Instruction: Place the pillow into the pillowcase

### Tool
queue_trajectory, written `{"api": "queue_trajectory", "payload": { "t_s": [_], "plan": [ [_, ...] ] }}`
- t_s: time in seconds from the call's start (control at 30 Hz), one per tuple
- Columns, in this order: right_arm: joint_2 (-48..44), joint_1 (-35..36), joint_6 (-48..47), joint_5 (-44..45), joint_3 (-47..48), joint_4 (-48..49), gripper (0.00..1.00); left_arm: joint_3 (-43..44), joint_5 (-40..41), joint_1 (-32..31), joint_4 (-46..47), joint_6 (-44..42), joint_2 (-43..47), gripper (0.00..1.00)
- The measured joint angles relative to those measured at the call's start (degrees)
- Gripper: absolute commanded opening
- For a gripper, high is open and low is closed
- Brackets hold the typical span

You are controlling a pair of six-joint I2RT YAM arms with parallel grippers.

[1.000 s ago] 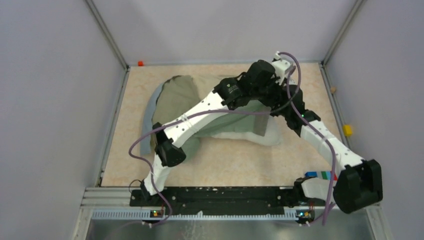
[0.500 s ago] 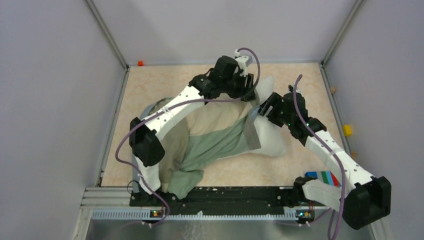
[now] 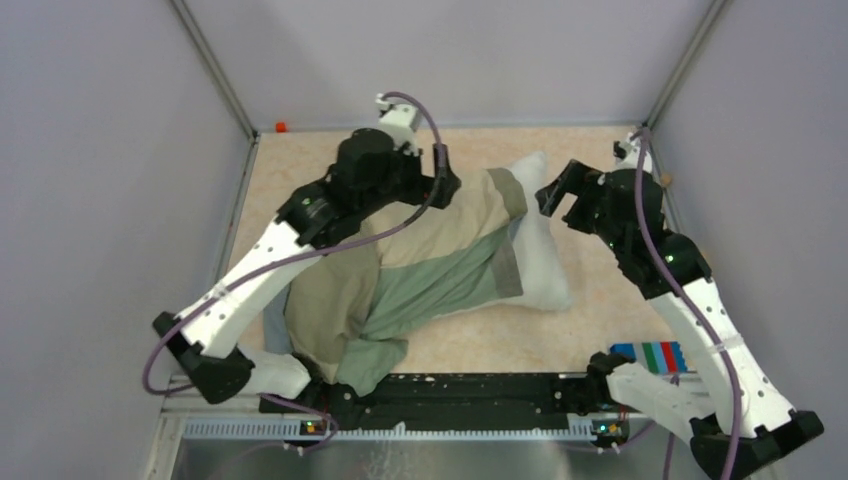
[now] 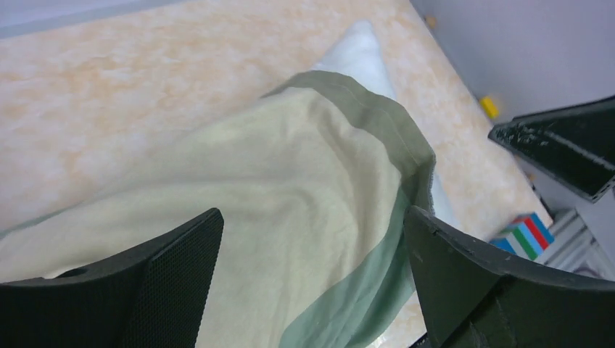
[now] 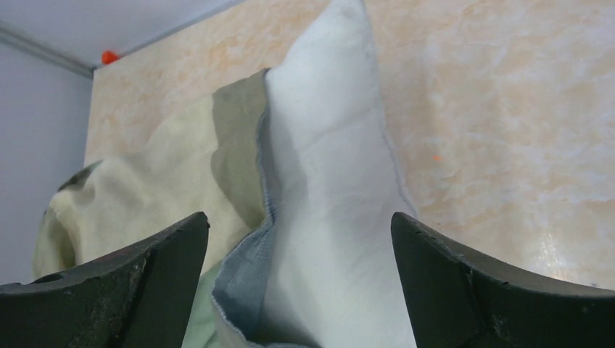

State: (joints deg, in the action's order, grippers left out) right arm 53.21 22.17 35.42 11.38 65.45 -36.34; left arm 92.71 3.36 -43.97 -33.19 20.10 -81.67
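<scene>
The pillowcase point(image 3: 420, 270), a limp beige-green cloth, lies slantwise across the table and covers most of the white pillow point(image 3: 540, 265). The pillow's right end sticks out of the sack's open hem. My left gripper point(image 3: 442, 183) hovers open above the far edge of the pillowcase, holding nothing. In the left wrist view the pillowcase point(image 4: 275, 217) fills the space under the left gripper point(image 4: 312, 217). My right gripper point(image 3: 566, 197) is open and empty above the bare pillow end. In the right wrist view the pillow point(image 5: 333, 181) and the pillowcase hem point(image 5: 239, 145) lie below the right gripper point(image 5: 299, 217).
A striped coloured block point(image 3: 650, 352) sits near the right arm's base. A yellow piece point(image 3: 695, 261) lies at the right wall and a small orange one point(image 3: 281, 127) at the far left corner. Grey walls enclose the table; a black rail point(image 3: 430, 392) runs along the near edge.
Both grippers have opened and let go of the cloth. The left arm swung left, the right arm drew back to the right. The pillowcase has dropped onto the pillow.
</scene>
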Motion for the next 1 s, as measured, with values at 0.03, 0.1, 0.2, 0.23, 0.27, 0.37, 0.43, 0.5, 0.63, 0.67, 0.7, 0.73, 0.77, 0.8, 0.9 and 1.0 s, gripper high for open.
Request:
{"api": "queue_trajectory", "payload": {
  "t_s": [0.03,0.1,0.2,0.23,0.27,0.37,0.43,0.5,0.63,0.67,0.7,0.73,0.77,0.8,0.9,1.0],
  "plan": [
    [0.1,0.8,-0.9,0.0,0.7,-1.0,0.95,-0.8,1.9,0.0,-0.2,0.5,2.7,0.99],
    [1.1,4.4,-2.4,0.8,1.6,-1.9,0.95,-3.7,5.9,0.0,-1.2,2.0,8.3,0.99],
    [3.5,13.1,-3.8,3.2,0.3,-2.9,0.95,-11.2,11.6,0.0,-4.6,5.9,16.2,0.99],
    [4.2,14.8,-4.0,3.4,-0.9,-2.9,0.96,-14.6,13.2,0.0,-5.6,7.6,18.8,0.99],
    [4.9,16.1,-4.0,3.6,-2.6,-2.9,0.96,-19.3,14.8,0.0,-7.6,9.9,21.6,0.99],
    [7.4,17.2,-3.9,4.1,-8.5,-2.0,0.94,-29.9,17.2,0.1,-12.5,15.5,27.0,0.99],
    [9.9,17.2,-3.7,4.2,-12.2,-0.5,0.79,-37.0,18.1,0.0,-14.4,19.0,29.1,0.99],
    [12.6,17.2,-3.4,3.7,-14.0,0.8,0.47,-42.0,18.7,0.0,-13.7,21.0,28.9,0.92],
    [14.3,17.4,-3.0,0.5,-13.1,2.1,0.00,-44.4,21.1,0.1,-8.0,21.6,23.8,0.38],
    [14.2,17.4,-3.0,-0.1,-12.2,2.0,0.00,-43.8,22.1,0.2,-6.9,20.9,22.3,0.24],
    [14.1,17.4,-2.9,-1.0,-10.6,1.6,0.00,-42.4,23.3,0.3,-6.4,19.5,20.2,0.11],
    [13.9,17.3,-3.0,-1.9,-9.5,1.2,0.00,-41.1,24.2,0.5,-6.3,19.0,18.7,0.04],
    [13.7,17.2,-3.0,-3.2,-8.2,0.7,0.00,-38.9,25.2,0.9,-6.5,17.4,16.5,0.00],
    [13.6,17.1,-3.0,-4.7,-7.0,0.2,0.00,-36.1,26.1,1.5,-6.8,15.1,14.1,0.00],
    [12.9,16.9,-2.3,-10.0,-4.0,-1.8,0.00,-28.0,26.9,4.7,-7.3,8.4,7.7,0.00],
    [12.2,17.2,0.1,-16.0,-1.0,-4.1,0.00,-18.4,25.3,9.3,-6.2,2.1,-0.1,0.01]
  ]
}}
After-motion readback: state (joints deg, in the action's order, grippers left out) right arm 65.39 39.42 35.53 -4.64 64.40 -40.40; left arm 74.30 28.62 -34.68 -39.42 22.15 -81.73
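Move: Down-left of the left hand, roughly 15 cm left, 8 cm back and 20 cm below, is the fold where the pillowcase's dark khaki cloth meets the beige; the middle of its green panel lies about 12 cm back, 4 cm left and equally low. The pillowcase's mouth hem is 2 cm back and 12 cm right of that hand. From the right hand the hem is some 8 cm left, 4 cm back and 16 cm below, with the bare pillow end 5 cm back, 1 cm left and 18 cm down. Swinging left and down onto the pillowcase, some 20 cm down and 15 cm left with a pull back, the open left hand shuts on the khaki fold, then drags it forward about 13 cm, rising. The right hand drops some 17 cm leftward, tipping down, pinches the hem, then lifts it 8 cm, leftward and slightly back, turning counter-clockwise. ##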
